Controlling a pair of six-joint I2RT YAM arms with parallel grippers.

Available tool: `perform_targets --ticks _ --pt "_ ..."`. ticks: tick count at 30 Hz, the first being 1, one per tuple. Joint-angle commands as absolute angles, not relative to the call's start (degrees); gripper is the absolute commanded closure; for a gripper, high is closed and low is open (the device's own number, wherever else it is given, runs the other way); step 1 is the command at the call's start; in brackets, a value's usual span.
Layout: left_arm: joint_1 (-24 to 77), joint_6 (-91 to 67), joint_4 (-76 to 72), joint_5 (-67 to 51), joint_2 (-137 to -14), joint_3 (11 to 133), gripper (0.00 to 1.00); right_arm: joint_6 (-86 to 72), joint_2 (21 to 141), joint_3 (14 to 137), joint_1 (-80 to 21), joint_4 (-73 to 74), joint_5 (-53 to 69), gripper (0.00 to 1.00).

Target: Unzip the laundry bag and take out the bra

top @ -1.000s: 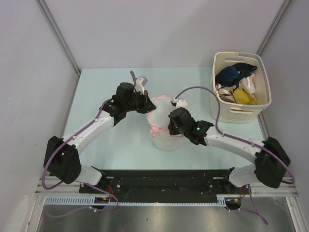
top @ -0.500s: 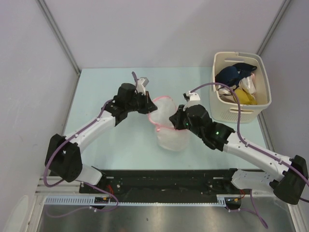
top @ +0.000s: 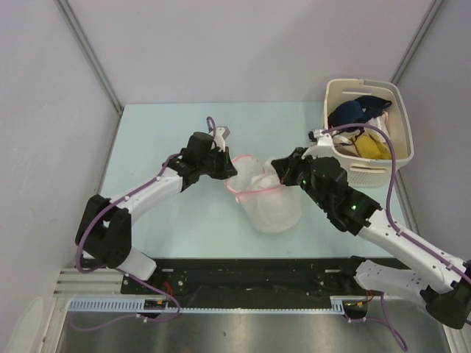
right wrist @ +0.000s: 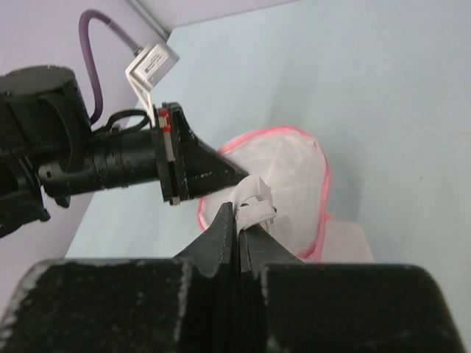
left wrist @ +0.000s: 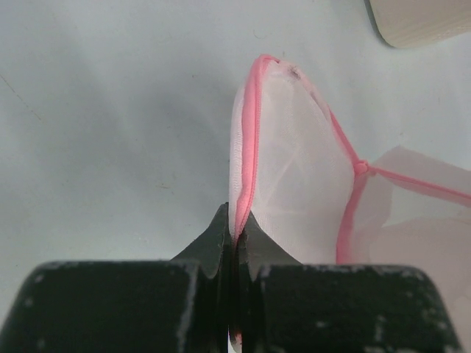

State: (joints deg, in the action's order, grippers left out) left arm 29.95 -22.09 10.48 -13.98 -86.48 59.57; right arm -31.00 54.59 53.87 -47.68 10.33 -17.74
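Observation:
The laundry bag [top: 271,200], a white mesh pouch with pink zipper trim, lies mid-table with its rim lifted between both grippers. My left gripper [top: 229,169] is shut on the pink rim; in the left wrist view [left wrist: 235,226] the trim runs straight into the closed tips, with the bag [left wrist: 294,176] beyond. My right gripper [top: 276,174] is shut on the white bra, close to the left gripper's fingertips [right wrist: 221,173]. The mesh [right wrist: 291,173] still holds part of the bra. A dark navy garment lies in the basket.
A cream slotted basket [top: 397,158] stands at the back right with white and yellow clothes beside the navy one. Its corner shows in the left wrist view [left wrist: 419,18]. Grey walls close the table at back and sides.
My right arm has risen with the bra. My left gripper keeps hold of the rim and has moved slightly down.

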Motion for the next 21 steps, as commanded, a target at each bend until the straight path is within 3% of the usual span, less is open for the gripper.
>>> perform_targets --ticks 1,10,17,21 --pt "31.9 -22.1 10.3 -15.9 -84.1 61.7 1.0 -31.5 57.5 54.4 -45.4 0.6 -18.6 1.0" --pt "34.0 -25.4 7.3 -20.1 -82.3 58.8 1.0 -37.7 63.1 57.1 -37.4 -14.6 -14.1 1.0" --pt "34.2 -25.5 8.2 -19.7 -83.8 59.8 1.0 -32.7 60.8 62.0 -34.5 -14.8 -17.6 1.0" --pt "34.0 -24.1 10.2 -17.7 -83.5 62.0 1.0 -30.2 59.9 67.4 -27.1 -13.0 -16.1 1.0"
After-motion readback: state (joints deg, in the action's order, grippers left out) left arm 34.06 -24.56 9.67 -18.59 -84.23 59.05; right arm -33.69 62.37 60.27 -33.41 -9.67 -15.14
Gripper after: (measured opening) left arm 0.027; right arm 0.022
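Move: The right hand holds a white garment pulled up out of the laundry bag. The basket it is bound for stands about 19 cm ahead and 29 cm to the right, its middle some 18 cm lower; the laundry bag's body hangs nearly straight below, about 4 cm left and 22 cm down. From the left hand, pinching the bag's pink rim, the bag's body lies roughly 12 cm right, 8 cm back and 6 cm down, the basket some 44 cm right and 12 cm ahead. Forward and nearly level at first, then steeply up and a little right towards the basket's opening, the right hand draws the white garment away from the bag, about 8 cm out and 9 cm up; its fingers stay shut and tip upward, turning slightly clockwise. The left hand keeps its pinch on the pink rim while shifting some 4 cm back and to the right, then nearly stops. ##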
